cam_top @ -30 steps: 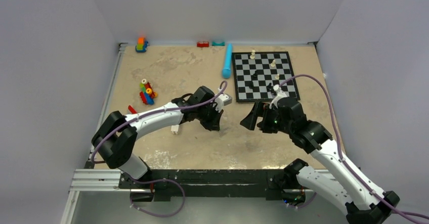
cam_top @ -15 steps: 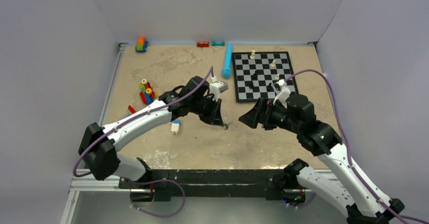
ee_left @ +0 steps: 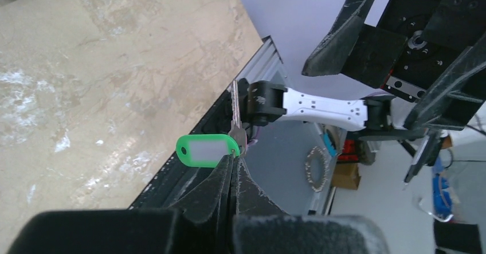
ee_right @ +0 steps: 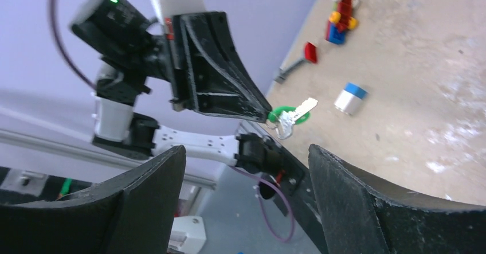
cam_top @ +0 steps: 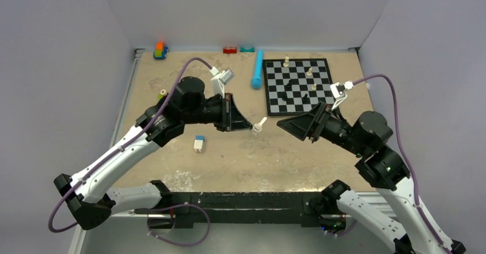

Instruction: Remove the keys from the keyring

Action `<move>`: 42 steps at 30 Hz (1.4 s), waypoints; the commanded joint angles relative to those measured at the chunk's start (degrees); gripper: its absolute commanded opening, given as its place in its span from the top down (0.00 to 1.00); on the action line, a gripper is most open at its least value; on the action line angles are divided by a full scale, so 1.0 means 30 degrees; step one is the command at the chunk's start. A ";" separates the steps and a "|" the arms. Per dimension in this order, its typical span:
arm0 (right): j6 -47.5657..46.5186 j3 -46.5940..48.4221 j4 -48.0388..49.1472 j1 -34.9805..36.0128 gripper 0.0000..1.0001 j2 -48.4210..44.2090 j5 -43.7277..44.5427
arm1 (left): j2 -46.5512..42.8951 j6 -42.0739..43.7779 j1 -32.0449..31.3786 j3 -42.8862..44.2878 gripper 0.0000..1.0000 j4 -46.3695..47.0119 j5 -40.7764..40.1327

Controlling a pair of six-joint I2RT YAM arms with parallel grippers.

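Observation:
The keys [cam_top: 259,125] are a small bunch: a green tag [ee_left: 206,151] with a pale label and a silver key [ee_left: 235,113] on a tiny keyring. They hang in the air above the table's middle. My left gripper [cam_top: 251,128] is shut on the keyring where tag and key meet, with its jaw tips [ee_left: 234,161] pressed together. The right wrist view shows the keys [ee_right: 293,116] sticking out of the left gripper's tip [ee_right: 267,115]. My right gripper [cam_top: 285,123] faces them from the right, a short gap away. It is open [ee_right: 246,149] and holds nothing.
A blue-topped white block [cam_top: 199,144] lies on the table under the left arm. A chessboard [cam_top: 298,96] with a few pieces lies at the back right, with a cyan cylinder [cam_top: 257,69] beside it. Coloured bricks [cam_top: 160,50] sit along the back wall.
The left arm has risen and pulled back, lifting the keys off the table. The right arm has also risen and levelled its open gripper towards them.

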 commanded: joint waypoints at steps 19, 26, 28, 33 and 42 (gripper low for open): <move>0.3717 0.1840 0.2860 0.0112 0.35 -0.0209 -0.0575 | -0.1789 -0.8416 0.0144 0.1406 1.00 0.4522 -0.0666; 0.4155 0.2200 0.3127 0.0102 0.43 0.0429 -0.0661 | -0.1617 -0.9236 0.0151 0.1652 1.00 0.5124 -0.0622; 0.4268 0.2159 0.3254 0.0095 0.45 0.0486 -0.0602 | -0.1584 -0.9236 0.0150 0.1662 1.00 0.5120 -0.0684; 0.4469 0.1919 0.3599 0.0121 0.48 0.0633 -0.0572 | -0.1417 -0.9421 0.0143 0.1593 1.00 0.5486 -0.0449; 0.4334 0.2071 0.4439 0.0430 0.52 0.1736 -0.0786 | -0.1103 -0.9984 0.0148 0.1523 1.00 0.6242 -0.0217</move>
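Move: The left gripper already holds the keyring. From the open right gripper, the key sticking out of the left fingertips lies some 8 cm left, 4 cm ahead and 4 cm lower; the green tag is about 9 cm left, 3 cm ahead, 7 cm lower. The chessboard is on the table, roughly 38 cm ahead of the right gripper, 10 cm right and 34 cm below. From the left gripper, the right gripper is about 10 cm right, 2 cm back, 4 cm higher. Lift the left gripper almost straight up some 11 cm, fingers still pinching the keyring, and swing its downward-slanting fingertips up towards level, some 25 degrees in all. Raise the right gripper about 7.5 cm alongside, easing back and then slightly forward and left towards the key, its fingers closing from nearly wide open to half open and still touching nothing. ##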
